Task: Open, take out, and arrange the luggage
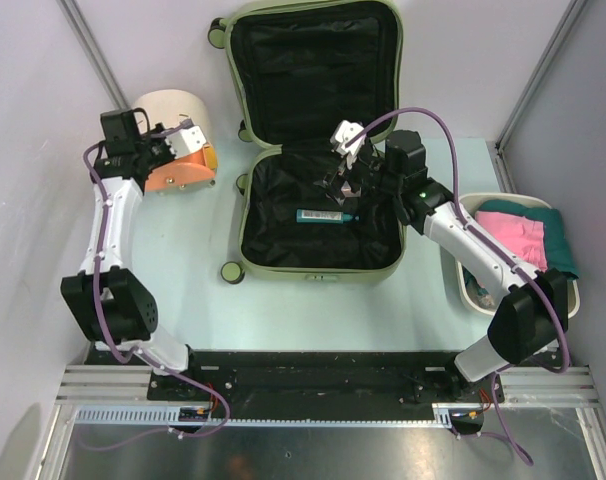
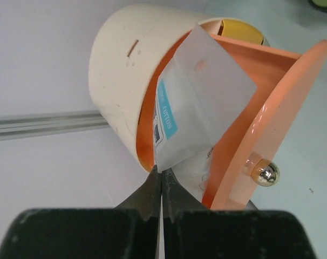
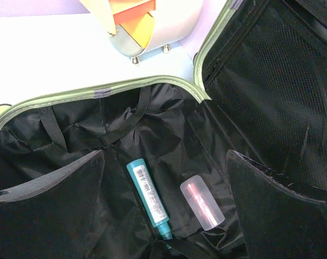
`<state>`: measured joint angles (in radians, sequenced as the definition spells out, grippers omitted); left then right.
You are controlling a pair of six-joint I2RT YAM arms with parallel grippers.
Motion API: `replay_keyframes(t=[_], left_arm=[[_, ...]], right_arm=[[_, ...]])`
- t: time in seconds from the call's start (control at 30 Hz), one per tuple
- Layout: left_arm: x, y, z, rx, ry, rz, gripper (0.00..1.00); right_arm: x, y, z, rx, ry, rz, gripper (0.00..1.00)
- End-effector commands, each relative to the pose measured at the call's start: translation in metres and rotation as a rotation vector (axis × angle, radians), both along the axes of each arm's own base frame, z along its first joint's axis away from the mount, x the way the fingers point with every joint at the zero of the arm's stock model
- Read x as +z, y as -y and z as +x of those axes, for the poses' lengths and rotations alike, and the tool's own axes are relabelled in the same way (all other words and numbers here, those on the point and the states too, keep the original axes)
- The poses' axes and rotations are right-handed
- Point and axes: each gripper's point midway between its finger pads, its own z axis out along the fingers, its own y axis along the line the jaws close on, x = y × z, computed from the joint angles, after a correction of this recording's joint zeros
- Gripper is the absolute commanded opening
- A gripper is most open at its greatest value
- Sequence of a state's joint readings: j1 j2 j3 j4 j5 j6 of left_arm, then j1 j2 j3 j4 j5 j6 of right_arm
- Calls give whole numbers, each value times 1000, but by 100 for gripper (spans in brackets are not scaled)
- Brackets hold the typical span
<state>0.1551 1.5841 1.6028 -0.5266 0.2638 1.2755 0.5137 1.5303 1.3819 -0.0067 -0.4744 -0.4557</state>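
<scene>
The pale olive-green luggage (image 1: 318,268) lies open mid-table, its lid propped up at the back and the black lining showing. A teal tube (image 3: 148,194) and a small clear bottle with a pink core (image 3: 202,202) lie on the lining of the lower half. My right gripper (image 3: 164,156) hovers open above these two, holding nothing; in the top view the right gripper (image 1: 343,185) is over the lower half. At the far left my left gripper (image 2: 162,174) is shut on the bottom edge of a white packet with a teal label (image 2: 190,108), which sits in the drum's open orange door.
The cream-and-orange drum container (image 1: 173,110) stands at the back left with its orange door (image 2: 260,118) swung open. A white basin (image 1: 568,300) holding pink and teal cloth sits at the right edge. Metal frame posts rise at both back corners.
</scene>
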Motion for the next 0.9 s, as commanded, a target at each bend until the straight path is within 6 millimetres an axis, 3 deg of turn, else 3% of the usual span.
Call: replay_keyframes(t=[0.0, 0.33, 0.57, 0.6, 0.63, 0.73, 0.87], left_arm=[[7, -11, 10, -9, 24, 68, 0], [-14, -29, 41, 34, -15, 84, 1], [-15, -35, 56, 48, -11, 88, 3], [-14, -35, 56, 45, -9, 87, 6], [-15, -35, 57, 45, -9, 87, 17], [-14, -35, 57, 57, -8, 76, 35], [-3, -30, 50, 64, 12, 22, 44]], right_arm=[[10, 1, 6, -22, 27, 30, 100], [8, 0, 9, -25, 28, 31, 100], [6, -2, 10, -26, 21, 32, 100], [5, -1, 11, -29, 20, 31, 100], [6, -2, 11, -27, 23, 33, 100], [6, -2, 12, -27, 23, 34, 100], [6, -5, 11, -21, 25, 36, 100]])
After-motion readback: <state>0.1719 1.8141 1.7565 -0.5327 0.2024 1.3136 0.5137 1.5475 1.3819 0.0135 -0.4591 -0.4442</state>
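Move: The left gripper, shut on one edge of the white cotton bag, hangs at the open orange drawer, whose middle is about 4 cm ahead, 5 cm to the right and 8 cm below. The cabinet body stands some 11 cm ahead, 5 cm right and 5 cm lower; the open suitcase's middle is roughly 35 cm right, 12 cm back and 20 cm down. From the right gripper the drawer lies about 32 cm left, 11 cm ahead and 10 cm lower. Bring the left gripper with the cotton bag down, then more and more forward over the orange drawer towards the cabinet, about 5 cm forward and 4 cm down in all, easing some 3 cm left. Once there, hold still and open the fingers a little under halfway so that they let go of the bag's edge. ##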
